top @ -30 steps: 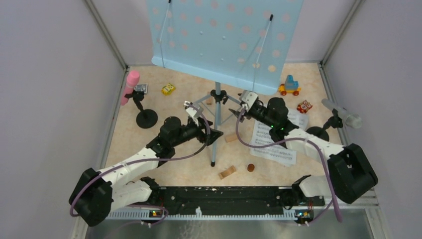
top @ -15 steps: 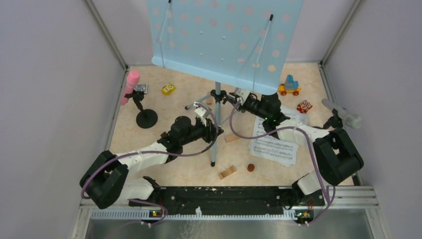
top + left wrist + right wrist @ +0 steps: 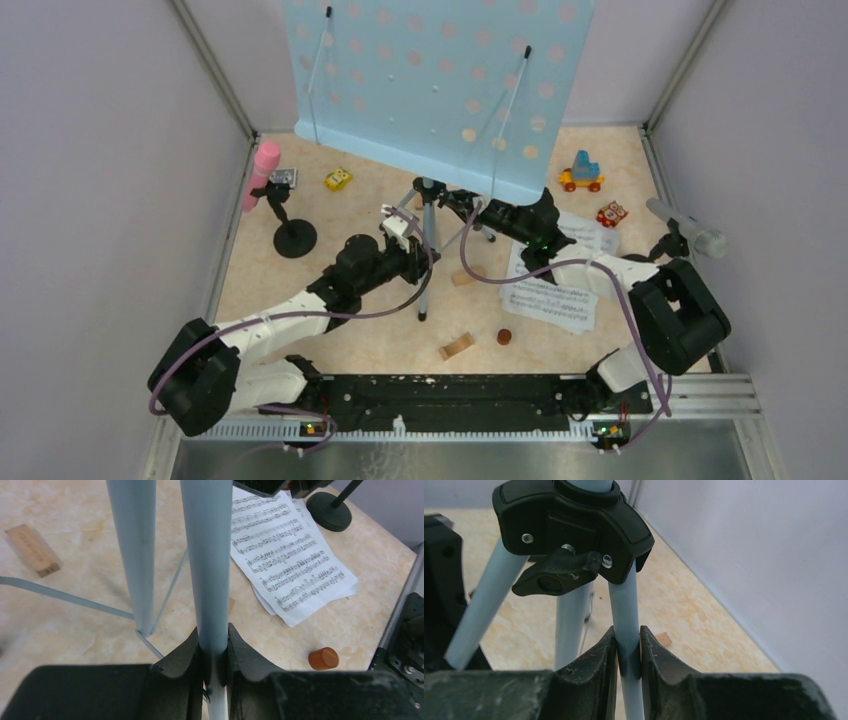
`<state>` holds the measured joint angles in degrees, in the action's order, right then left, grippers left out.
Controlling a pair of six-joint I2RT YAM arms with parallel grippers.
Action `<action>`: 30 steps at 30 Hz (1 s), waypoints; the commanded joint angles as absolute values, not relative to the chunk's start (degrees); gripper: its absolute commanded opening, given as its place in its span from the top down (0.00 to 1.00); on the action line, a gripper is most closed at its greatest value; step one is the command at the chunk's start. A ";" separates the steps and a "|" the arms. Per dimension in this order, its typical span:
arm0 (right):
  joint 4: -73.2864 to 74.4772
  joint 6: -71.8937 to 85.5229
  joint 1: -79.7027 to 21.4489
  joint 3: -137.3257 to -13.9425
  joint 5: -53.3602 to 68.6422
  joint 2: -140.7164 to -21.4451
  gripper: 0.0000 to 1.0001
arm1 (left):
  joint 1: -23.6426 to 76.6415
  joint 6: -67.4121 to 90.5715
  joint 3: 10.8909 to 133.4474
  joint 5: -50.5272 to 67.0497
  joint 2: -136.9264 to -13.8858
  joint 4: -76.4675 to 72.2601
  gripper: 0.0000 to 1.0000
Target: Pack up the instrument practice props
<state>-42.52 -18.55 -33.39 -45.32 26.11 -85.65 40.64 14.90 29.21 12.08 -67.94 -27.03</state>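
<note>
The pale blue perforated music rack point(image 3: 440, 80) stands at the back middle on its grey-blue tripod. My left gripper point(image 3: 421, 258) is shut on the front tripod leg point(image 3: 206, 555), its jaws pressed on both sides of the tube point(image 3: 214, 640). My right gripper point(image 3: 463, 207) is shut on another leg point(image 3: 623, 605) just under the black hub point(image 3: 574, 515). White sheet-music pages point(image 3: 550, 285) lie flat to the right. A pink microphone point(image 3: 262, 170) sits in a black holder point(image 3: 295, 238) at the left. A silver microphone point(image 3: 690, 228) sits in a holder point(image 3: 640, 268) at the right.
Toy vehicles lie near the back: yellow point(image 3: 338, 179), blue and orange point(image 3: 582, 172), red point(image 3: 611, 213). Wooden blocks point(image 3: 457, 346) point(image 3: 464, 276) and a brown cylinder point(image 3: 505, 337) lie near the front leg. Grey walls close in both sides.
Both grippers reached in and closed on tripod legs. The rack has shifted slightly left and toward the front, and the front foot has moved slightly left and away.
</note>
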 commanded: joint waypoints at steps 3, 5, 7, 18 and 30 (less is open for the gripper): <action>-61.96 -4.21 -37.40 -43.83 22.75 -82.54 1.00 | 40.89 5.61 33.37 8.12 -63.35 -24.70 1.00; -65.14 -2.56 -38.58 -41.92 20.57 -82.30 1.00 | 40.91 5.38 34.18 6.22 -63.26 -23.35 1.00; -68.76 -0.66 -39.52 -39.88 18.66 -82.07 1.00 | 40.91 5.12 34.21 5.02 -63.13 -23.16 1.00; -82.73 9.23 -41.48 -34.33 13.30 -83.55 1.00 | 40.87 4.19 35.97 2.87 -63.55 -23.64 0.77; -73.34 1.58 -41.45 -30.21 11.21 -78.70 1.00 | 40.87 10.28 23.02 3.86 -61.25 -30.56 0.42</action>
<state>-70.28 1.89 -41.17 -30.68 12.73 -82.06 41.06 7.97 26.04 4.54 -61.19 -25.69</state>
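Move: The left hand grips the tripod's front leg; the stand's centre post is about 8 cm ahead of it, level sideways, with the black collar roughly 13 cm ahead and 14 cm up, and a wooden block some 2 cm ahead, 9 cm right and 15 cm below. The right hand grips another leg: from it the centre post is about 4 cm left and 1 cm back, and the collar 2 cm ahead, 3 cm left and 7 cm up. Back by about 5.5 cm and up nearly 3 cm, the right hand draws its still-pinched leg towards the robot, tipping its fingertips upward by some 25 degrees. The left hand keeps hold of the front leg while easing a couple of centimetres up, forward and left, then opens, lets go and starts to sink back, still drifting left. ##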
